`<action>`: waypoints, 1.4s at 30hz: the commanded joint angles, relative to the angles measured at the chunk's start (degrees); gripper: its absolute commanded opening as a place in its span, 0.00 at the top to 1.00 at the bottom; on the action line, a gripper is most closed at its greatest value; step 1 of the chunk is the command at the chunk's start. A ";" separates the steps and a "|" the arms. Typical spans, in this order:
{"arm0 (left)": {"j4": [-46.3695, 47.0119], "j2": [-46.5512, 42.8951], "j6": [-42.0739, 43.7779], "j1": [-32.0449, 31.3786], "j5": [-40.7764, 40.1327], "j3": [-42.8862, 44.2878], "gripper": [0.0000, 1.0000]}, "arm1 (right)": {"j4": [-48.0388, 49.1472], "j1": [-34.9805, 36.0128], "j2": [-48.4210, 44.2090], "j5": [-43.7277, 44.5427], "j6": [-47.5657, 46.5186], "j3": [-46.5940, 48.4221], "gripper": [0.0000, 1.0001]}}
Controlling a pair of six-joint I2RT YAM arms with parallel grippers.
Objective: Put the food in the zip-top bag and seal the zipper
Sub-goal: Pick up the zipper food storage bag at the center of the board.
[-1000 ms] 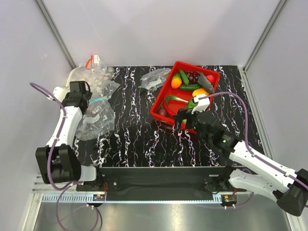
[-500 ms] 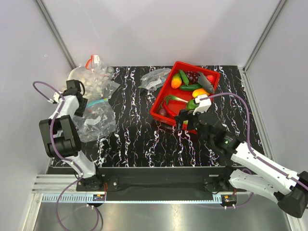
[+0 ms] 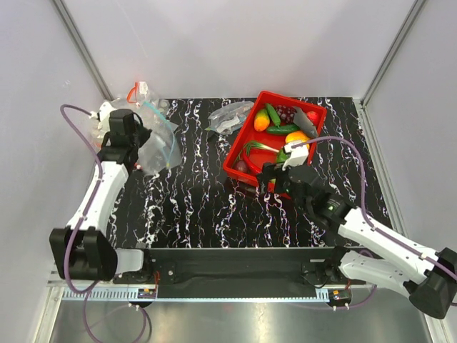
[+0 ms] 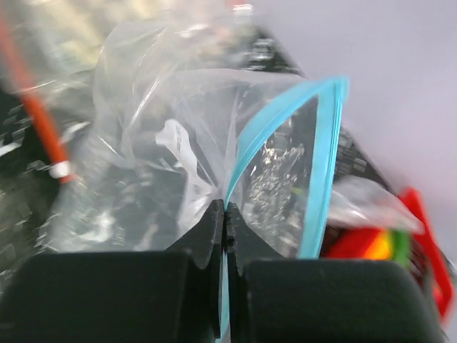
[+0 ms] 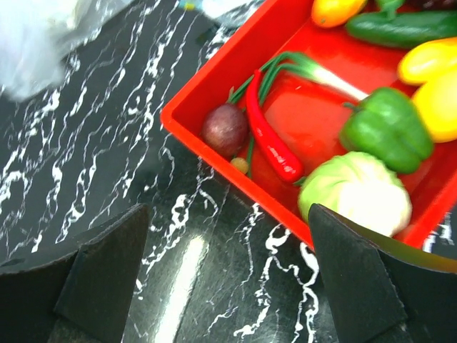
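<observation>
The clear zip-top bag (image 3: 154,141) hangs lifted at the back left, its teal zipper (image 3: 158,132) running diagonally. My left gripper (image 3: 137,143) is shut on that zipper strip; in the left wrist view the jaws (image 4: 225,218) pinch the teal zipper (image 4: 325,164) edge, with the bag (image 4: 171,136) billowing beyond. The food lies in the red tray (image 3: 240,140): a red chilli (image 5: 271,136), a green bell pepper (image 5: 385,128) and a pale green cabbage. My right gripper (image 3: 275,179) (image 5: 228,279) stands open over the tray's near corner, holding nothing.
A clear bag of white round pieces (image 3: 118,111) lies behind the left gripper, and another crumpled clear bag (image 3: 230,116) lies left of the tray. The tray also holds a purple onion (image 5: 225,128), a spring onion, yellow and orange produce. Walls close in on both sides.
My left gripper has shut on the bag's zipper edge and raised the bag off the table toward the back. The right arm has barely moved.
</observation>
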 commanded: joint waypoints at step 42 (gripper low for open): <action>12.32 -4.50 28.36 -28.45 23.87 -3.07 0.32 | -0.35 -1.72 35.58 -10.66 7.55 31.66 1.00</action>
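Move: From the left hand, which already pinches the zip-top bag by its blue zipper edge, the open right gripper lies about 38 cm to the right and 12 cm back, at roughly its height. The red box is centred some 43 cm right, level with it and 13 cm lower; the clear package is 27 cm right, 7 cm ahead and 14 cm lower. From the right hand, the bag's middle is about 35 cm left, 9 cm ahead and slightly lower. The right fingers shut on the bag's blue zipper edge, having come some 12 cm left and 8 cm forward to meet it and tipped down slightly. The left hand sweeps the bag about 23 cm right and 7 cm back towards them, turning some 55 degrees clockwise, and opens its fingers only once the right has pinched. ##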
